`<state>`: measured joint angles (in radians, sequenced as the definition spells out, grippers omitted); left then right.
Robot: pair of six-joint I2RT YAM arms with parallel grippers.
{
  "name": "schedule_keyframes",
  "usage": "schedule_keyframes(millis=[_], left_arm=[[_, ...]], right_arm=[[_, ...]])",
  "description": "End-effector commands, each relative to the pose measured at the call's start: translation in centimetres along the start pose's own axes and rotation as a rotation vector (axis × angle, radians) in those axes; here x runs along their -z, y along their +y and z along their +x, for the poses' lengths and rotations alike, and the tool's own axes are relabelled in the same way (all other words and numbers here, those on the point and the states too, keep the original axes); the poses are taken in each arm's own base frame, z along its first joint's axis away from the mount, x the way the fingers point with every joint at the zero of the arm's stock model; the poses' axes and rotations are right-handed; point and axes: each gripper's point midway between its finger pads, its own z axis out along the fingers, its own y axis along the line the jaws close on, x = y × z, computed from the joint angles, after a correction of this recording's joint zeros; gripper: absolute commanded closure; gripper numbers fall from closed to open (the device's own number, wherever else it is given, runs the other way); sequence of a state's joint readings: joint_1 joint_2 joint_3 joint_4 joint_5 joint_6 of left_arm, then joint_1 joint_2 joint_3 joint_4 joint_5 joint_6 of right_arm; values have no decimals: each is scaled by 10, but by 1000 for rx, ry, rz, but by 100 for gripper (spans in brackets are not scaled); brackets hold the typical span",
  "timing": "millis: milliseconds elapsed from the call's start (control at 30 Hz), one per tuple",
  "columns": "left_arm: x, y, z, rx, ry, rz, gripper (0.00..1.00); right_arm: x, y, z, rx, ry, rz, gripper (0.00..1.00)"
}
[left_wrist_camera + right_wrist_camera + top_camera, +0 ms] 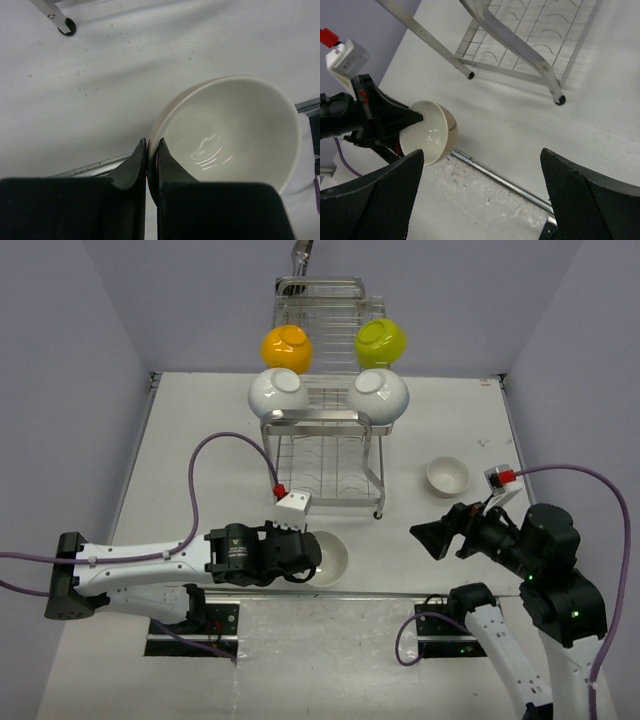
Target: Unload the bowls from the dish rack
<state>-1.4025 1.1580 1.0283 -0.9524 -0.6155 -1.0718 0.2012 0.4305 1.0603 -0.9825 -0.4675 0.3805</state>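
The chrome dish rack (325, 430) stands at the back middle of the table. Its upper wires carry an orange-yellow bowl (286, 347), a lime green bowl (381, 340) and two white bowls (278, 393) (381, 394). My left gripper (306, 557) is shut on the rim of a white bowl (330, 558), just in front of the rack; that bowl also shows in the left wrist view (235, 130) and the right wrist view (427, 132). Another white bowl (447, 476) sits upright on the table right of the rack. My right gripper (432, 537) is open and empty, near it.
The rack's feet (561, 100) (67, 27) stand close to the held bowl. A metal strip (500, 177) runs along the table's near edge. Purple cables (215, 455) trail from both arms. Grey walls close in both sides.
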Motion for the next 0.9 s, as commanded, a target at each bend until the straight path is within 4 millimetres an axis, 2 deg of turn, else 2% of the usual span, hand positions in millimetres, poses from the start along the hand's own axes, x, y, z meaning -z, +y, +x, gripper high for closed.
schedule_keyframes(millis=[0, 33, 67, 167, 200, 267, 300, 333, 400, 467, 567, 633, 667, 767, 867], left_arm=[[5, -29, -41, 187, -152, 77, 100], [4, -34, -45, 212, -166, 91, 100], [4, -39, -49, 225, -177, 96, 100], [6, -46, -64, 263, -229, 102, 100], [7, -48, -68, 268, -240, 107, 100], [11, -53, -78, 262, -257, 116, 100], [11, -51, -79, 248, -260, 98, 100], [12, -53, -82, 242, -262, 86, 100], [12, -48, -83, 234, -263, 50, 100], [13, -51, -84, 229, -258, 70, 100], [16, -52, -80, 224, -248, 110, 100], [18, -55, -78, 232, -247, 149, 100], [18, -56, -79, 235, -249, 161, 100], [16, -55, -75, 228, -241, 157, 100], [17, -56, -76, 230, -244, 166, 100]], right_arm=[[-25, -30, 3, 1, 102, 128, 1], [-28, -35, 3, 25, 119, 175, 1], [-32, -33, 5, 34, 144, 172, 1], [-40, -6, 12, 29, 185, 125, 1], [-45, 7, 30, 81, 265, 93, 1], [-55, 13, 46, 101, 317, 134, 1], [-64, 30, 67, 159, 386, 96, 1], [-69, 36, 74, 172, 401, 96, 1], [-79, 47, 80, 182, 394, 101, 1], [-87, 52, 77, 170, 361, 100, 1], [-99, 47, 82, 178, 357, 149, 5], [-109, 42, 82, 168, 320, 185, 16], [-116, 43, 85, 158, 298, 173, 27], [-122, 52, 80, 118, 239, 118, 39], [-125, 45, 87, 127, 245, 138, 51]])
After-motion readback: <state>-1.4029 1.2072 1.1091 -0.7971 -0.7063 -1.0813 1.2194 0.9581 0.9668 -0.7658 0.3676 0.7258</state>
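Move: My left hand already holds the cream bowl by its left rim, its middle about 5 cm to that hand's right; my empty right gripper is roughly 26 cm to the left hand's right and 14 higher. From my right hand the held bowl lies about 22 cm left, level ahead, 16 below. The rack's near right foot is some 12 cm ahead of the right hand and 9 left, down on the table; the small bowl stands about 20 ahead, 8 right. I swing my open right hand left about 12 cm and down 10 towards the held bowl's free rim, swerving back a little before easing forward again. Its left side rolls down some 20 degrees and the fingertips tip lower; then the fingers close to about half open around the right rim, one inside the bowl. My left hand keeps its pinch and brings the bowl about 4 cm right and 4 up to meet it, drifting slightly forward. ##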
